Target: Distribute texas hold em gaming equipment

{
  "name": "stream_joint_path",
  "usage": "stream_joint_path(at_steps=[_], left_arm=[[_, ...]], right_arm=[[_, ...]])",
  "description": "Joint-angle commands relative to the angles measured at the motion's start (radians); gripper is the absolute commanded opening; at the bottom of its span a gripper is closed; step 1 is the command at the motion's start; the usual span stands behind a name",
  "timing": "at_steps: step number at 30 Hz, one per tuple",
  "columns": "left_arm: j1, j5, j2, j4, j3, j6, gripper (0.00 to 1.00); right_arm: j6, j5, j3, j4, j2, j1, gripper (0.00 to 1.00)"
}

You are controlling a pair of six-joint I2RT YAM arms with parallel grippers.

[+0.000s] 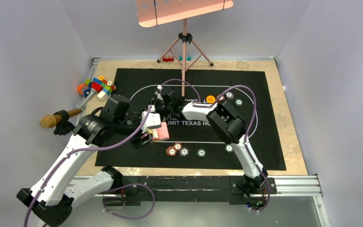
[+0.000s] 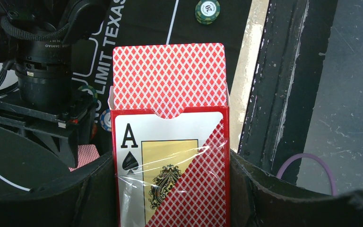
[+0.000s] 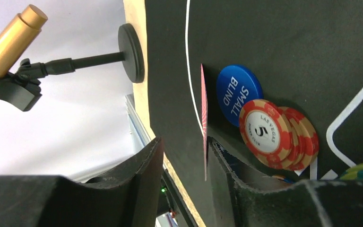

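Observation:
My left gripper point(image 2: 170, 176) is shut on an upright box of playing cards point(image 2: 170, 156). Its ace face looks at the camera and red-backed cards point(image 2: 169, 78) stick out of its top. The overhead view has this box point(image 1: 159, 133) at the mat's left-centre. My right gripper point(image 3: 184, 147) stands open low over the mat point(image 3: 274, 38). A single red-backed card point(image 3: 203, 106) stands edge-on against its right finger. Just past it lie a blue small-blind button point(image 3: 236, 92) and a short stack of red chips point(image 3: 270, 135). More chips point(image 1: 177, 150) lie along the mat's near side.
An orange button point(image 1: 211, 99) and two chips point(image 1: 234, 99) lie at the mat's far right. Toy blocks point(image 1: 99, 87) sit off the mat's far-left corner. A gold-tipped rod on a black stand point(image 1: 56, 118) is at the left edge. A pink tripod point(image 1: 184, 47) stands behind.

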State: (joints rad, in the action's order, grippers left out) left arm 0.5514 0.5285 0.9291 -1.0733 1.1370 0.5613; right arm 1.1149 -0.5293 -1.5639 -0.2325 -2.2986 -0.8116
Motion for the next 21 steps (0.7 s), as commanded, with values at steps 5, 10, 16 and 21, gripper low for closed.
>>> stream_joint_path(at_steps=[5,10,16,21], left_arm=[[0.001,0.033,-0.016,0.023,0.045,0.011,0.07],[0.002,0.033,-0.021,0.021,0.034,0.013,0.07],[0.001,0.034,-0.017,0.028,0.033,0.012,0.07],[0.001,0.031,-0.019,0.032,0.030,0.012,0.07]], right_arm=[[-0.132,0.052,0.011,0.172,0.178,0.006,0.50],[-0.198,0.066,0.107,0.226,0.339,0.031,0.62],[-0.286,0.088,0.220,0.373,0.542,0.069,0.79],[-0.257,0.020,0.434,0.291,0.790,0.144,0.87]])
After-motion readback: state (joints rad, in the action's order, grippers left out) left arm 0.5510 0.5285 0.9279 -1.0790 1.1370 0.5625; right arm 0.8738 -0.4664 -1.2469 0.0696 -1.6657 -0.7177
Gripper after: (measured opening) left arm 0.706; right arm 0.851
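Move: The card deck, held up in the left hand with its middle at that hand's fingers, lies from the right hand about 13 cm back, 7 cm to the right and 14 cm higher. The card just dealt stands on edge between the right fingers, its middle level and 3 cm left. The small blind button is 3 cm ahead and 3 cm left, the red chips 4 cm ahead and 1 cm right, and the white-blue chip 4 cm right and level, all about 3 cm lower. The dealt card is left behind by the small blind button as the right fingers, already part open, spread nearly wide and come free of it. After barely stirring at first, the right hand lifts some 13 cm and swings about 12 cm right, easing a little back towards the deck and rolling roughly 15 degrees. The left hand keeps the deck still in its grip. ##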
